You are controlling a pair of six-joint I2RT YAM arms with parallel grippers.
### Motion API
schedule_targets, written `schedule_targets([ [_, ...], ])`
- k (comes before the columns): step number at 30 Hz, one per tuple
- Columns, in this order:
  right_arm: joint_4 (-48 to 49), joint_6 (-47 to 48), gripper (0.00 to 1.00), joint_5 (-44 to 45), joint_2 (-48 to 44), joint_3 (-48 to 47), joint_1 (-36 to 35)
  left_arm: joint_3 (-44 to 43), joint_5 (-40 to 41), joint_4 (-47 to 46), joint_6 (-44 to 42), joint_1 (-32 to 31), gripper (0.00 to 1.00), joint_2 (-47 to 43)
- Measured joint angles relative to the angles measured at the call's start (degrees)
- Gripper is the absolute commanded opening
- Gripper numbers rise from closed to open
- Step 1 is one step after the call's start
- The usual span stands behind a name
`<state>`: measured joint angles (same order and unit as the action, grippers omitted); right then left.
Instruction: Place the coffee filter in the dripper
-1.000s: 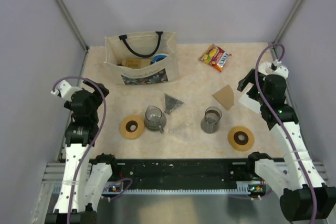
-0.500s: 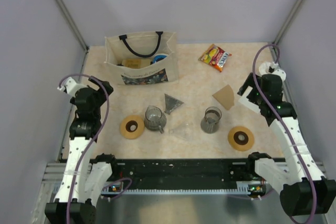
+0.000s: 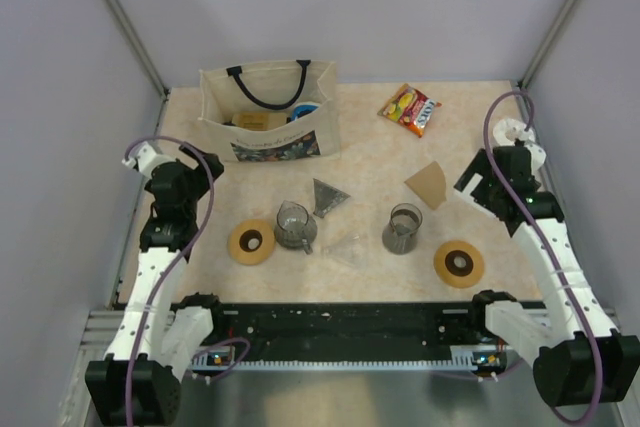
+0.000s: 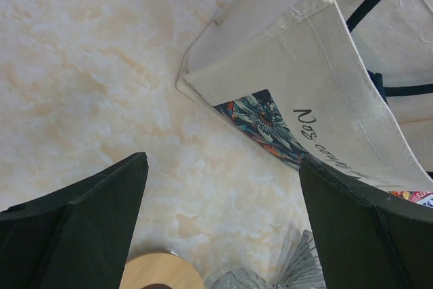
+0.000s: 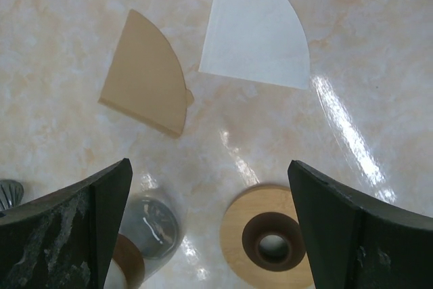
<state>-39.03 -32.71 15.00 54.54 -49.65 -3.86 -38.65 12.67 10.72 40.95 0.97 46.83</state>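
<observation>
A brown paper coffee filter [image 3: 428, 184] lies flat at the right, and also shows in the right wrist view [image 5: 145, 93] beside a white filter [image 5: 257, 28]. A flat tan ring with a dark centre hole [image 3: 459, 263] lies at the front right, and shows between my right fingers [image 5: 274, 245]. A second tan ring [image 3: 252, 242] lies at the front left. A dark grey ribbed cone [image 3: 328, 195] lies on its side, apart from both rings. My right gripper [image 5: 210, 235] is open and empty above the table. My left gripper [image 4: 223, 235] is open and empty near the bag.
A cream tote bag [image 3: 268, 112] stands at the back left. Two glass cups [image 3: 293, 225] [image 3: 403, 229] stand mid-table, with a clear translucent cone [image 3: 345, 247] between them. A snack packet [image 3: 410, 109] lies at the back right. Grey walls close in both sides.
The left arm's wrist has swung right, toward the bag. The right arm's wrist has shifted slightly. None of the things on the table has moved.
</observation>
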Motion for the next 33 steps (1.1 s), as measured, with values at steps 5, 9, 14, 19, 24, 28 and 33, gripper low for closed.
schedule_targets([
  [5,-4.0,-2.0,0.9,-1.9,0.0,0.6,0.0,0.2,-1.7,-1.6,0.7,0.0,0.99,2.3],
  [9,-5.6,-3.8,0.88,-4.9,0.0,3.3,0.0,0.2,-2.8,-2.2,0.9,0.0,0.99,3.7],
  [14,-10.9,-8.2,0.76,-4.1,1.1,5.9,0.0,0.3,-2.8,-2.3,0.9,0.0,0.99,4.0],
  [19,-14.6,-13.2,0.58,-2.4,0.8,8.2,0.0,0.6,-2.9,-2.6,0.9,0.0,0.99,4.0],
  [24,-17.1,-16.9,0.44,-1.5,-1.7,11.3,0.0,0.6,-2.8,-2.6,0.9,0.0,0.99,4.0],
  [28,-17.8,-18.9,0.34,-1.6,-2.5,13.4,0.0,0.6,-2.8,-2.6,0.9,0.0,0.99,4.0],
  [33,-17.9,-20.0,0.36,-2.8,-2.7,16.2,0.0,0.6,-2.6,-2.6,0.9,0.0,0.99,4.0],
])
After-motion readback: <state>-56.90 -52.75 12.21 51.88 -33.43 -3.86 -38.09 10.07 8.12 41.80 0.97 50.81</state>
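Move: The dripper, the wooden disc with the brown cone on the right, lies about 11 cm back from the right hand, some 2 cm to its left and roughly 13 cm below. The glass beaker stands about 5 cm back and 14 cm left of that hand; out ahead on the table are the brown filter, 8 cm ahead and 8 cm left, and the white filter, 8 cm ahead and 4 cm right. From the left hand the dripper lies some 55 cm right and 16 cm back. Down to the dripper comes the right hand, drawing back from beside the filters about 12 cm while sinking just as far. On the way the fingers tip steeply down, nearly 30 degrees, turn some 15 degrees clockwise and close from wide open to about a third, ending with the pads over the cone's near rim; contact can't be made out. The left hand eases down and forward a couple of centimetres, open and empty. ##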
